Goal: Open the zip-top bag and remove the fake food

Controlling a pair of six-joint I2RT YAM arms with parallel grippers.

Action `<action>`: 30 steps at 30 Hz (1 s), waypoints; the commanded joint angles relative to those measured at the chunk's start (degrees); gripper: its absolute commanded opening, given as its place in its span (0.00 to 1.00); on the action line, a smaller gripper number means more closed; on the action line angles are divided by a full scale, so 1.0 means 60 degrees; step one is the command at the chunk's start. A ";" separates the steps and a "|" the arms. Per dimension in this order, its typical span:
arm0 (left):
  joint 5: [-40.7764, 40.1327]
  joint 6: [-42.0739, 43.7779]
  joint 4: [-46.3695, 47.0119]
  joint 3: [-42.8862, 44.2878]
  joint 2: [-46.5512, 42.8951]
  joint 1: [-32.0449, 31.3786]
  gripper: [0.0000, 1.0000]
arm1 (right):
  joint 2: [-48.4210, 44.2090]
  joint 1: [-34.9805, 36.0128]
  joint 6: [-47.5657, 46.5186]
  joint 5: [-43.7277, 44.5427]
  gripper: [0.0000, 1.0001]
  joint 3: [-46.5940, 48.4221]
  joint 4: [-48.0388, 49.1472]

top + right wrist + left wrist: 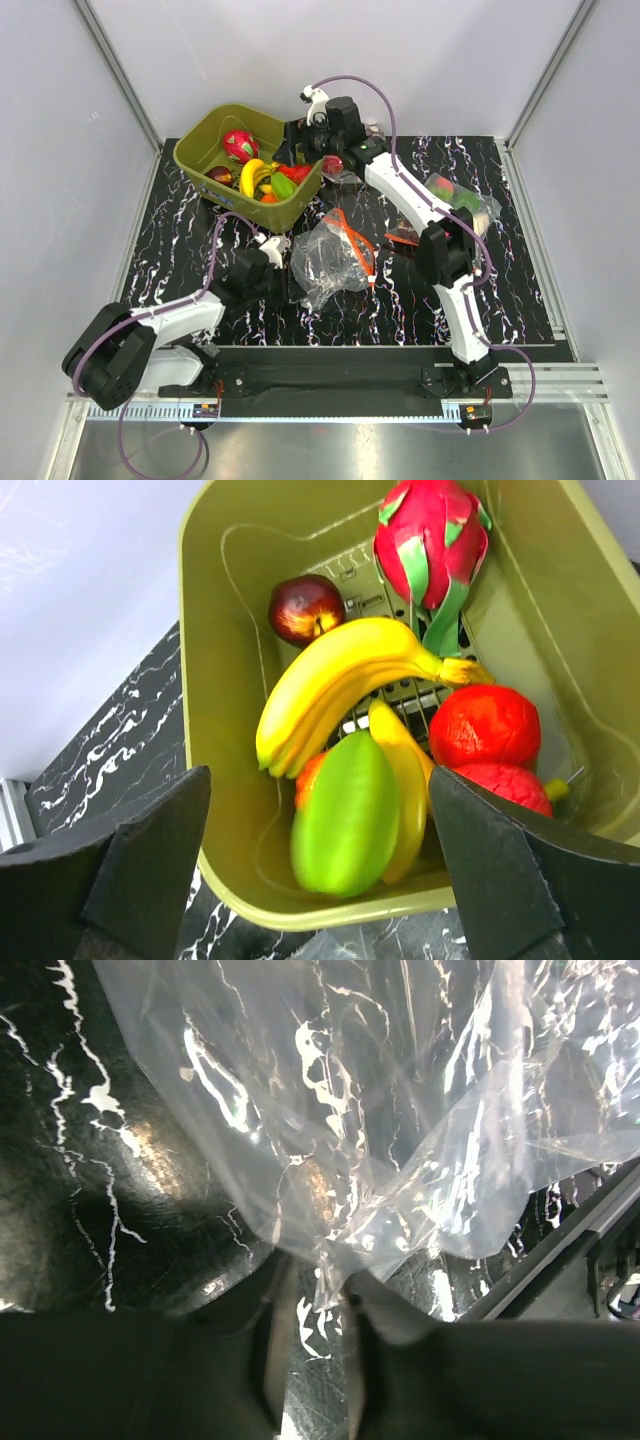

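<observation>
The zip-top bag point(335, 255) lies crumpled and empty at mid-table, with its orange-red zip strip point(355, 238) on top. My left gripper point(290, 272) is slightly open around a fold at the bag's left edge; in the left wrist view the clear plastic point(380, 1110) runs down between my left gripper's point(318, 1290) fingers. My right gripper point(296, 152) is open and empty above the olive bin point(215, 140). In the right wrist view my right gripper point(318, 780) frames a blurred green piece point(345, 825), a banana point(340, 680), a red fruit point(485, 725), a yellow piece point(405, 770) and an orange piece point(310, 775).
The bin point(560, 600) also holds a dragon fruit point(430, 540) and a dark red apple point(305, 608). Other clear bags lie nearby: one with green and red items point(455, 195), and one by the bin point(340, 170). White walls enclose the table.
</observation>
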 commanded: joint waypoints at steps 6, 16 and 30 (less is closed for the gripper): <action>-0.0614 0.0366 -0.0455 0.0358 -0.0789 0.0029 0.33 | -0.2154 -0.0016 -0.0097 -0.0063 0.96 -0.1742 0.1347; -0.1886 0.0630 -0.1916 0.0212 -0.3394 0.0044 0.99 | -0.6370 -0.0031 -0.1386 0.2115 1.00 -0.6689 0.0691; -0.7264 0.1682 -0.6929 0.3973 -0.5243 0.0088 0.99 | -1.1252 -0.0880 -0.0465 0.6103 1.00 -1.1046 -0.0848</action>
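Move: The empty zip-top bag lies flat, its middle about 10 cm ahead of the left hand and 9 cm to its right, with the bottom corner still between that hand's fingertips. From the right hand, the filled vegetable bag is some 39 cm to the right, 5 cm back and 22 cm down. Just let go, the green fruit is about 16 cm below the right hand, 4 cm back and 3 cm left; the green bin's middle is roughly 12 cm left, level ahead and 18 cm down. Back and to the right, the empty, wide-open right hand swings away from the green bin, some 24 cm sideways, arching up about 5 cm and sinking again beyond the empty bag, towards the vegetable bag, while turning clockwise. The left hand opens wide off the bag's corner, slowly at first, then climbs about 16 cm and goes left, its fingers swinging up and counter-clockwise. ##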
